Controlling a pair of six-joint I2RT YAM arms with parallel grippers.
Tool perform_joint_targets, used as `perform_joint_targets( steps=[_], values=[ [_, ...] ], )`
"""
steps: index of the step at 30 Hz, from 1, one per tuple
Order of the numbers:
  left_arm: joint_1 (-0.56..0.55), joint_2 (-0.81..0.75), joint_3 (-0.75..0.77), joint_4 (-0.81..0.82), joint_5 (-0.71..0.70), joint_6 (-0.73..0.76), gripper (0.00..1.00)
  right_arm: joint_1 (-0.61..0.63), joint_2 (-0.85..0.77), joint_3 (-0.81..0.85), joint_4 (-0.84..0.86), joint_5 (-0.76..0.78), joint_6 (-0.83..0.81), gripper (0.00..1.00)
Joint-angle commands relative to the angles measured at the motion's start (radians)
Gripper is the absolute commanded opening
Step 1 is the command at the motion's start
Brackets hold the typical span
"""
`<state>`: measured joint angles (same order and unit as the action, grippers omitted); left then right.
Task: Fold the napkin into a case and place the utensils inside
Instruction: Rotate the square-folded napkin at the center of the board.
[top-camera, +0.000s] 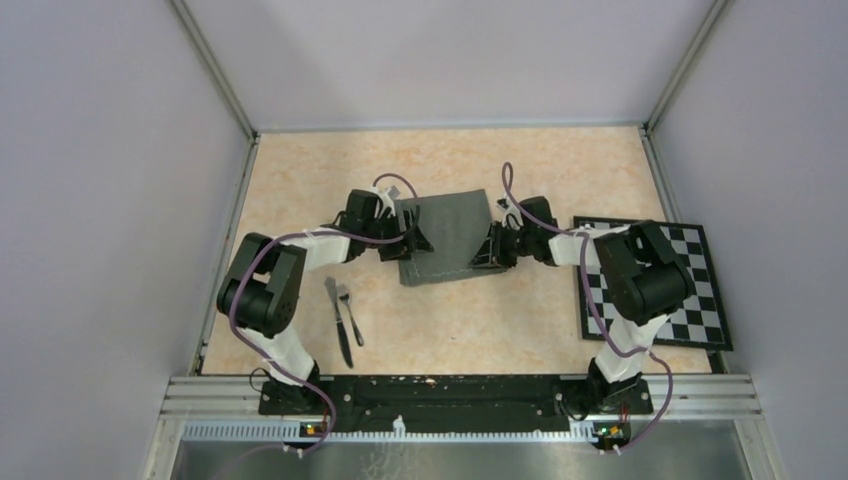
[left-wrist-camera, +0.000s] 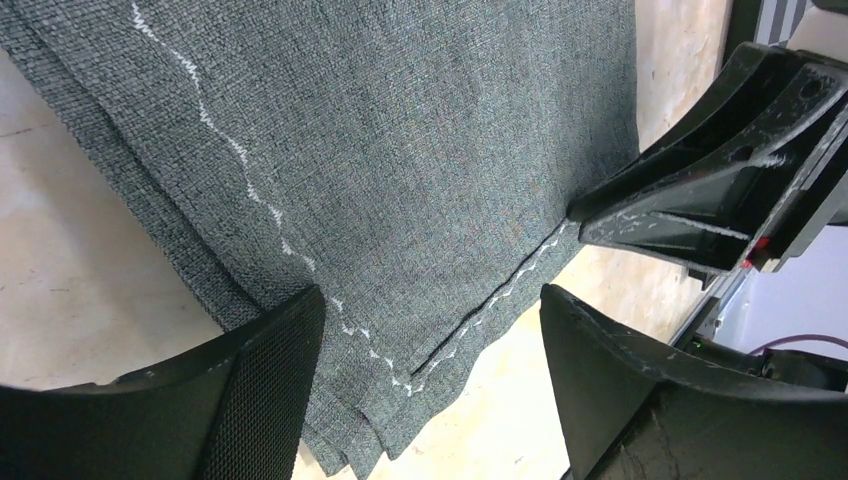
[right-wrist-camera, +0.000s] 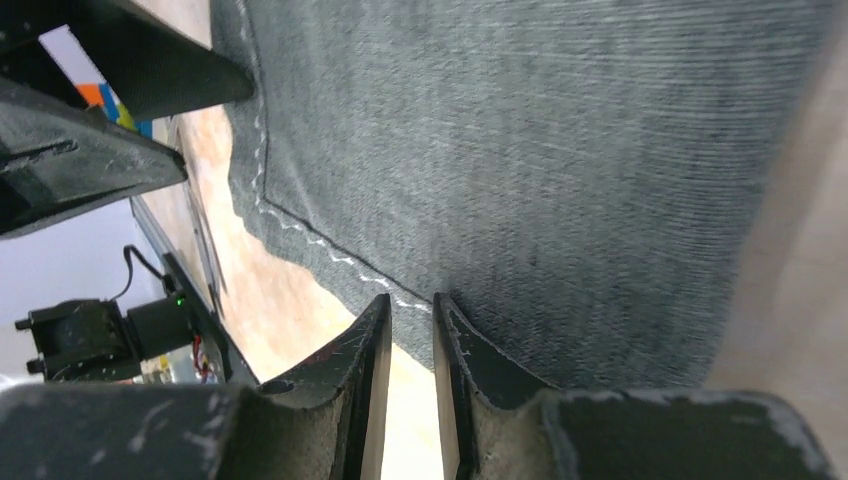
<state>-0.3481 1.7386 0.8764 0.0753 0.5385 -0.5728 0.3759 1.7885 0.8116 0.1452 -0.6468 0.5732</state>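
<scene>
The dark grey napkin (top-camera: 445, 237) lies folded in layers at the table's middle, its pale stitched hem showing in the left wrist view (left-wrist-camera: 400, 150) and the right wrist view (right-wrist-camera: 550, 150). My left gripper (top-camera: 415, 240) stands open at its left edge, fingers wide over the near left corner (left-wrist-camera: 430, 295). At the right edge is my right gripper (top-camera: 490, 250), its jaws a narrow gap apart with the tips at the hem (right-wrist-camera: 412, 300). The utensils lie side by side near the front left: the knife (top-camera: 338, 320) and the fork (top-camera: 350, 312).
A black-and-white checkered board (top-camera: 650, 280) lies at the right, under the right arm. Metal frame posts and grey walls close in the table on three sides. The arms' bases sit on a black rail at the near edge.
</scene>
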Motion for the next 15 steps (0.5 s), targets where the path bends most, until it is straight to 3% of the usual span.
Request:
perform_joint_targets(
  steps=[1, 7, 15],
  values=[
    [-0.02, 0.011, -0.038, -0.067, -0.101, 0.027, 0.84, -0.055, -0.012, 0.007, -0.021, 0.103, -0.016, 0.22],
    [-0.139, -0.055, -0.165, 0.021, -0.082, -0.089, 0.84, -0.162, 0.06, 0.075, -0.119, 0.125, -0.075, 0.22],
    [-0.426, -0.125, -0.201, 0.181, -0.119, -0.312, 0.85, -0.127, 0.045, 0.36, -0.383, 0.172, -0.208, 0.28]
  ],
)
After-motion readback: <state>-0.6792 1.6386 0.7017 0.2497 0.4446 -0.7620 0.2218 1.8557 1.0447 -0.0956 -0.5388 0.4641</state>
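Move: The napkin square lies under both hands, its middle some 2 cm ahead and 6 cm right of the left hand, about 2 cm below it. The same middle is roughly 6 cm ahead and 7 cm left of the right hand, 1 cm or so lower. From the left hand, the fork is about 14 cm back and 15 cm left; the knife is 16 cm back and 17 cm left. Turning the napkin counter-clockwise between them, both hands sweep with their fingertips still on the cloth: the right slides its near-right part forward and right, about 9 cm, its fingers nearly shut. The left, starting a moment later and staying wide open, drags its left side back and right some 13 cm at level height. Each wrist yaws slightly clockwise. ##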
